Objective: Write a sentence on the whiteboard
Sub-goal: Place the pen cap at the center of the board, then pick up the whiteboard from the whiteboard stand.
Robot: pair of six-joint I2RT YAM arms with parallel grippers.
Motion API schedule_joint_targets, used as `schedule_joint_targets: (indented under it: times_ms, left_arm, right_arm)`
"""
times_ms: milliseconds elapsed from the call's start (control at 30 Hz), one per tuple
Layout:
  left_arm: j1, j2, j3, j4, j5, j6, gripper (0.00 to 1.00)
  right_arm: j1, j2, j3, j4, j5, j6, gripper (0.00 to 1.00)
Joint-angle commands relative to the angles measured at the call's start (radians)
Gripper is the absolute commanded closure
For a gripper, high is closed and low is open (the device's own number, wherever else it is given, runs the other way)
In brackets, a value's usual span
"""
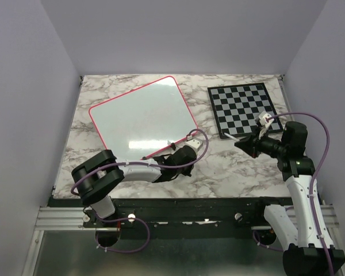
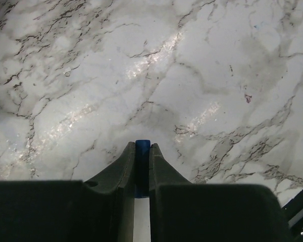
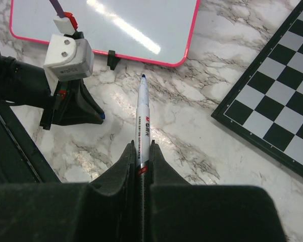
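Note:
The whiteboard (image 1: pixel 141 118) lies tilted at the back left with its pink-red rim; its near corner (image 3: pixel 106 25) also shows in the right wrist view. The sentence is out of view: the board's visible face is plain white with glare. My right gripper (image 3: pixel 142 148) is shut on a white marker (image 3: pixel 143 116), whose uncapped blue tip points toward the board's corner. It hovers right of centre (image 1: pixel 247 145). My left gripper (image 2: pixel 142 146) sits low over the marble just below the board's near corner (image 1: pixel 190 156), shut on the marker's blue cap (image 2: pixel 142 151).
A grey-and-black chessboard (image 1: pixel 241 109) (image 3: pixel 272 111) lies at the back right, its edge close to the right gripper. A small black clip (image 3: pixel 111 59) sticks out from the whiteboard's rim. The marble table (image 1: pixel 230 167) ends at a black rail in front.

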Motion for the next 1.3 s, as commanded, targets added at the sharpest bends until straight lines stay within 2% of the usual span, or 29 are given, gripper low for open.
schedule_joint_targets:
  times_ms: [0, 200, 300, 400, 433, 500, 533, 567, 633, 667, 767, 800, 867, 900, 933, 1033, 1133, 1267]
  left_arm:
    - [-0.008, 0.033, -0.011, -0.010, -0.072, -0.013, 0.81]
    - [-0.008, 0.001, -0.057, 0.034, -0.089, -0.029, 0.67]
    - [-0.008, -0.087, -0.089, 0.051, -0.104, -0.040, 0.57]
    - [-0.005, -0.214, -0.121, 0.063, -0.105, -0.019, 0.41]
    - [0.003, -0.251, -0.129, 0.062, -0.109, -0.011, 0.30]
    - [0.029, -0.367, -0.140, 0.041, -0.083, 0.013, 0.18]
    - [0.050, -0.412, -0.143, -0.010, -0.049, 0.020, 0.05]
    - [0.115, -0.512, -0.141, -0.036, -0.023, 0.024, 0.01]
    - [0.240, -0.626, -0.155, -0.099, 0.083, 0.024, 0.01]
    - [0.380, -0.747, -0.172, -0.113, 0.185, 0.015, 0.01]
    - [0.603, -0.941, -0.160, -0.209, 0.348, 0.036, 0.01]
    - [0.745, -0.966, -0.146, -0.247, 0.376, 0.058, 0.01]
    - [0.898, -0.989, -0.120, -0.335, 0.474, 0.089, 0.01]
    - [1.035, -0.984, -0.109, -0.350, 0.587, 0.083, 0.01]
    - [1.108, -0.975, -0.111, -0.361, 0.629, 0.066, 0.01]
    - [1.249, -0.934, -0.151, -0.299, 0.698, 0.020, 0.02]
    - [1.346, -0.882, -0.186, -0.242, 0.734, -0.010, 0.01]
    - [1.394, -0.790, -0.189, -0.262, 0.669, 0.046, 0.01]
  right_arm:
    - [-0.010, 0.009, -0.011, 0.018, 0.002, 0.010, 1.00]
    - [-0.014, 0.014, -0.014, 0.017, -0.009, 0.009, 0.99]
    - [-0.017, 0.018, -0.014, 0.017, -0.013, 0.007, 1.00]
    - [-0.021, 0.023, -0.014, 0.015, -0.019, 0.005, 0.99]
    - [-0.019, 0.024, -0.014, 0.015, -0.019, 0.005, 0.99]
    - [-0.019, 0.028, -0.013, 0.014, -0.027, 0.004, 0.99]
    - [-0.019, 0.028, -0.013, 0.010, -0.030, 0.001, 1.00]
    - [-0.019, 0.028, -0.013, 0.009, -0.033, -0.002, 0.99]
    - [-0.019, 0.029, -0.011, 0.004, -0.044, -0.007, 1.00]
    - [-0.019, 0.029, -0.010, 0.001, -0.052, -0.013, 0.99]
    - [-0.021, 0.035, -0.005, -0.006, -0.073, -0.018, 0.99]
    - [-0.021, 0.038, -0.005, -0.009, -0.078, -0.019, 0.99]
    - [-0.022, 0.044, -0.004, -0.014, -0.090, -0.022, 0.99]
    - [-0.021, 0.047, -0.002, -0.017, -0.099, -0.024, 0.99]
    - [-0.021, 0.049, 0.000, -0.020, -0.102, -0.024, 0.99]
    - [-0.021, 0.055, 0.001, -0.029, -0.118, -0.030, 0.99]
    - [-0.021, 0.049, 0.001, -0.037, -0.130, -0.034, 0.99]
    - [-0.021, 0.043, 0.004, -0.043, -0.144, -0.038, 1.00]
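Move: The left hand still holds the pen cap between its fingertips, and the spot of bare marble where it will go is almost directly underneath, about 1 cm to the left and 2 cm down. From this hand the whiteboard's middle is roughly 28 cm ahead and 22 cm left, its nearer clip about 12 cm ahead and 6 cm left. From the right hand, which keeps the uncapped pen, that spot is some 21 cm left, about level, and 20 cm below. The left hand sinks another 1 to 2 cm while edging slightly left, and its fingers part to set the pen cap on the marble, opening wide only as the hand starts to lift. It then climbs steeply away and sweeps left, ending about 34 cm left and 9 cm forward of its start, passing high over the whiteboard's near-left part with the wrist swinging some 45 degrees counter-clockwise, and dips about 8 cm at the end with the fingers wide open and empty. ##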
